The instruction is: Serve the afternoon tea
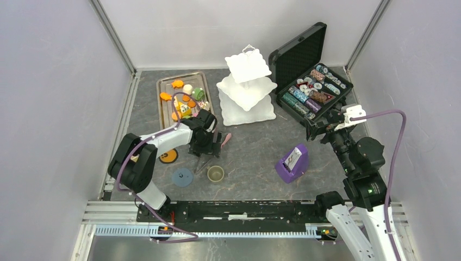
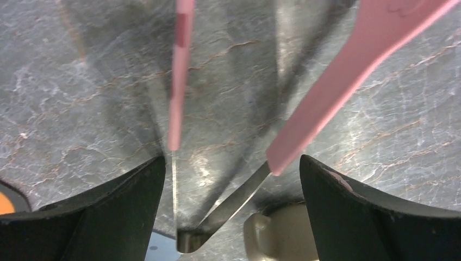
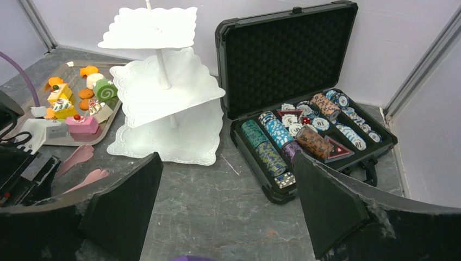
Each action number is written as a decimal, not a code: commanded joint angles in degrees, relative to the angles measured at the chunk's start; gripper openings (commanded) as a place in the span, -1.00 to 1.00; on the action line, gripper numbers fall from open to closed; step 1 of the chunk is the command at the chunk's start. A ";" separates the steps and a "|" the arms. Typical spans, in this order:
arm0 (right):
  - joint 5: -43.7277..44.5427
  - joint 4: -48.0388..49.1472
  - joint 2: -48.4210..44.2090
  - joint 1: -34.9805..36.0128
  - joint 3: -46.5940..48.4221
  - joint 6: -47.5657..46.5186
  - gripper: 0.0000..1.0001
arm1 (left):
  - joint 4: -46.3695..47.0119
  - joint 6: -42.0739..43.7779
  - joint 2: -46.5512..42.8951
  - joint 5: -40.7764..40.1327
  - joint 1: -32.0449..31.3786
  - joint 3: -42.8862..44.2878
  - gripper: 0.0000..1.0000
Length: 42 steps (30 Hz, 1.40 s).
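Observation:
Metal tongs with pink tips (image 2: pixel 348 70) lie on the table between the wide-apart fingers of my open left gripper (image 2: pixel 232 160), which holds nothing; from above this gripper (image 1: pixel 208 149) hangs low over them. The small olive cup (image 1: pixel 216 173) stands just beyond the tongs' hinge, next to a blue coaster (image 1: pixel 182 176) and an orange coaster (image 1: pixel 168 156). Toy pastries (image 1: pixel 185 95) fill a metal tray (image 1: pixel 162 109) at the back left. The white three-tier stand (image 1: pixel 247 87) is bare. My right gripper (image 1: pixel 321 130) is open and empty, raised, facing the stand (image 3: pixel 163 92).
An open black case of poker chips (image 1: pixel 312 87) stands at the back right, close to the right gripper. A purple card holder (image 1: pixel 292 163) sits in front of the right arm. Grey walls close in the table on three sides.

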 commanded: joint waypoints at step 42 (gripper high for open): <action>-2.09 3.96 -0.60 0.09 -3.07 4.57 0.96 | 4.71 -8.65 -12.80 -22.18 -10.87 -6.71 0.33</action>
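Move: The pink-handled tongs are already between the left hand's open, down-pointing fingers, their middle almost at the hand point and some 1 cm lower. The mug stands about 8 cm back and 3 cm to the right. The blue disc lies roughly 10 cm back and 10 cm left, the orange coaster about 15 cm left and 1 cm back, both around 2 cm lower. From the right hand the tongs are about 37 cm left, level fore and aft, and 33 cm down. Sideways and low over the table, the left hand slips about 3 cm right, then works back left to nearly where it began, while its fingertips tilt some 15 degrees forward and the hand turns slightly counter-clockwise. After a brief reopening the fingers close by about a third, coming against the outer sides of the tongs' two arms just behind the pink handles. ##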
